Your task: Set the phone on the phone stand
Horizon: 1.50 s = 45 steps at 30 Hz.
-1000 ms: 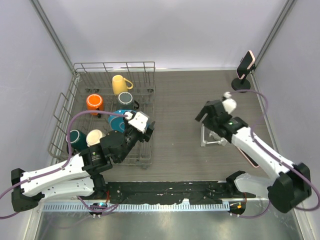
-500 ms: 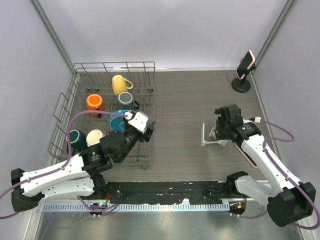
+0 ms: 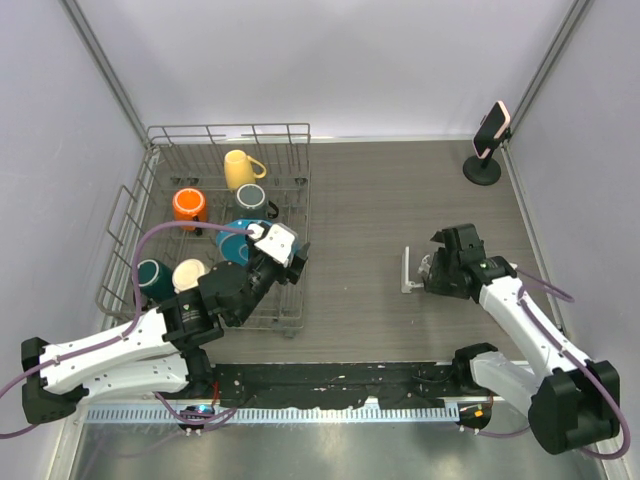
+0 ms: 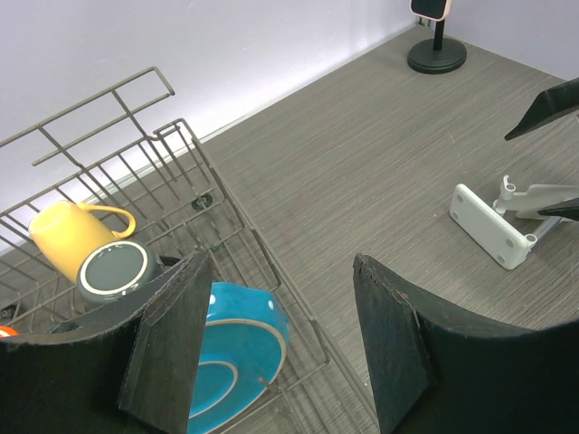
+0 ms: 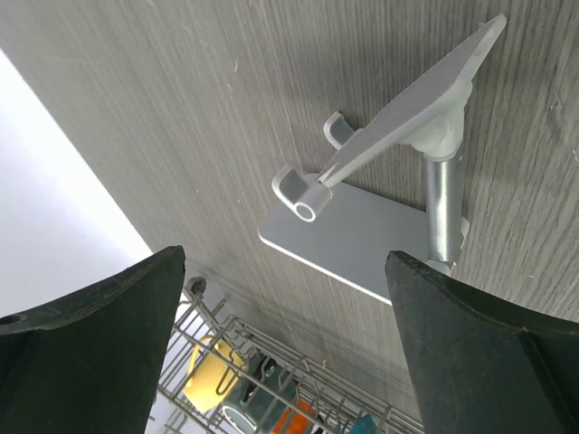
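Note:
The phone (image 3: 492,127), dark with a pink case, sits tilted in the clamp of the black phone stand (image 3: 482,169) at the far right corner. The stand also shows in the left wrist view (image 4: 437,56), with the phone (image 4: 431,7) cut off by the top edge. My right gripper (image 3: 433,272) is open and empty, far from the phone, low over a silver folding stand (image 3: 412,274) that lies on the table. In the right wrist view, that silver stand (image 5: 362,237) lies between my open fingers (image 5: 285,262). My left gripper (image 3: 288,250) is open and empty above the dish rack's right edge (image 4: 280,267).
A wire dish rack (image 3: 150,205) at the left holds a yellow mug (image 3: 240,166), an orange mug (image 3: 188,205), a blue bowl (image 3: 238,238) and other cups. Walls close in at the back and right, near the black stand.
My right gripper has swung back toward the near side and come down low beside the silver stand. The left arm, the phone and the black stand have not moved.

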### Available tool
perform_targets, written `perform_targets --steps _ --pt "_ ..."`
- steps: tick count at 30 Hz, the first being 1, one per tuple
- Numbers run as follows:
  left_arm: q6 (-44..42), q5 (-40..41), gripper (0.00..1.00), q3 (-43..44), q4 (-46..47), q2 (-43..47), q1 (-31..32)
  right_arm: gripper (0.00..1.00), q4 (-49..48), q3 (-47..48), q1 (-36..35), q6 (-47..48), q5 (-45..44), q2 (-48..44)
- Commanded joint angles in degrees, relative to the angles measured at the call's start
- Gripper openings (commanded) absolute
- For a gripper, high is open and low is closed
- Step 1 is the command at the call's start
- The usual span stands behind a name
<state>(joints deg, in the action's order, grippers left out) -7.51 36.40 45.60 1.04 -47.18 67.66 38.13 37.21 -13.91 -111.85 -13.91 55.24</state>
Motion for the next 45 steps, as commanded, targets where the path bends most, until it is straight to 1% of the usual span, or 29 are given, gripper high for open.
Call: perform_targets --steps 1,3,4,6,7,8,9,12,17,21,25,28,30,33,37,40,45 --pt "0.48 0.51 0.67 0.45 2.74 0.86 0.28 0.96 -1.74 3.83 2.74 0.84 4.24 4.16" --pt "0.39 0.86 0.67 0.45 2.83 0.77 0.28 0.90 -1.92 4.18 3.10 1.02 3.98 4.87" --pt "0.30 0.86 0.67 0.45 2.92 0.77 0.28 0.77 -2.44 4.10 3.71 0.85 3.37 5.13" --pt "0.21 0.95 0.67 0.36 3.00 0.86 0.28 0.67 -3.06 3.14 4.42 -0.11 2.93 4.96" --pt "0.13 1.04 0.67 0.36 3.00 0.86 0.28 0.58 -3.84 2.87 4.77 -0.21 2.49 4.79" --pt "0.13 1.04 0.67 0.36 3.00 0.77 0.28 0.54 -3.94 2.61 5.12 -0.47 2.31 4.44" --pt "0.04 1.04 0.67 0.36 3.00 0.86 0.28 0.52 -3.94 2.52 5.30 -0.56 2.05 4.35" --pt "-0.05 1.04 0.67 0.36 3.00 0.86 0.28 0.53 -2.98 2.86 6.00 -0.04 2.75 4.52" --pt "0.13 0.95 0.68 0.36 3.00 0.86 0.28 0.61 0.19 3.13 6.97 2.25 4.42 5.05" --pt "0.21 0.86 0.68 0.36 3.00 0.86 0.28 0.61 0.54 1.64 8.02 2.43 5.56 5.49" --pt "0.21 0.95 0.68 0.36 3.00 0.95 0.28 0.60 0.19 1.37 9.08 2.95 6.44 6.80" --pt "0.21 1.04 0.68 0.36 3.00 0.86 0.28 0.56 -0.34 1.37 9.60 3.31 6.97 7.95" --pt "0.30 1.04 0.68 0.36 3.00 0.86 0.28 0.55 -0.42 1.37 9.96 3.57 7.23 8.74" --pt "0.21 1.04 0.68 0.36 3.00 0.95 0.28 0.50 -0.86 1.11 10.31 3.83 7.58 9.62" --pt "0.21 1.13 0.68 0.36 3.00 0.86 0.28 0.49 -0.95 0.76 10.57 4.45 8.29 10.85" --pt "0.30 1.13 0.68 0.36 3.00 0.77 0.28 0.44 -0.86 0.23 10.66 4.80 8.90 11.46" --pt "0.21 1.21 0.68 0.45 2.92 0.95 0.28 0.43 -0.43 0.40 10.66 5.06 8.82 12.69"
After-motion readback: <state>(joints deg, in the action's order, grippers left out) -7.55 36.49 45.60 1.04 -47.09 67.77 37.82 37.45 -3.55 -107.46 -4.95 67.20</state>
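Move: The tilted holder plate of the white phone stand, which lies on its side, is about 7 cm below the right hand, some 2 cm to its right and 1 cm back. The stand's base plate, on edge, is some 6 cm left and 1 cm back, 8 cm down; the black phone stand with its phone is roughly 24 cm ahead, 13 cm right and 3 cm lower. From the left hand the holder plate lies about 32 cm right, 3 cm back and 28 cm down. The right hand first edges about 2 cm forward and a little to its right above the fallen white stand, its wide-open fingers closing to roughly half and then reopening slightly. It then eases back by about the same amount and sinks some 5 cm in all onto the holder plate, tipping about 15 degrees more steeply down, while the fingers narrow to a bit under half open, one on each side of the plate's edge; whether they touch the plate can't be seen. ##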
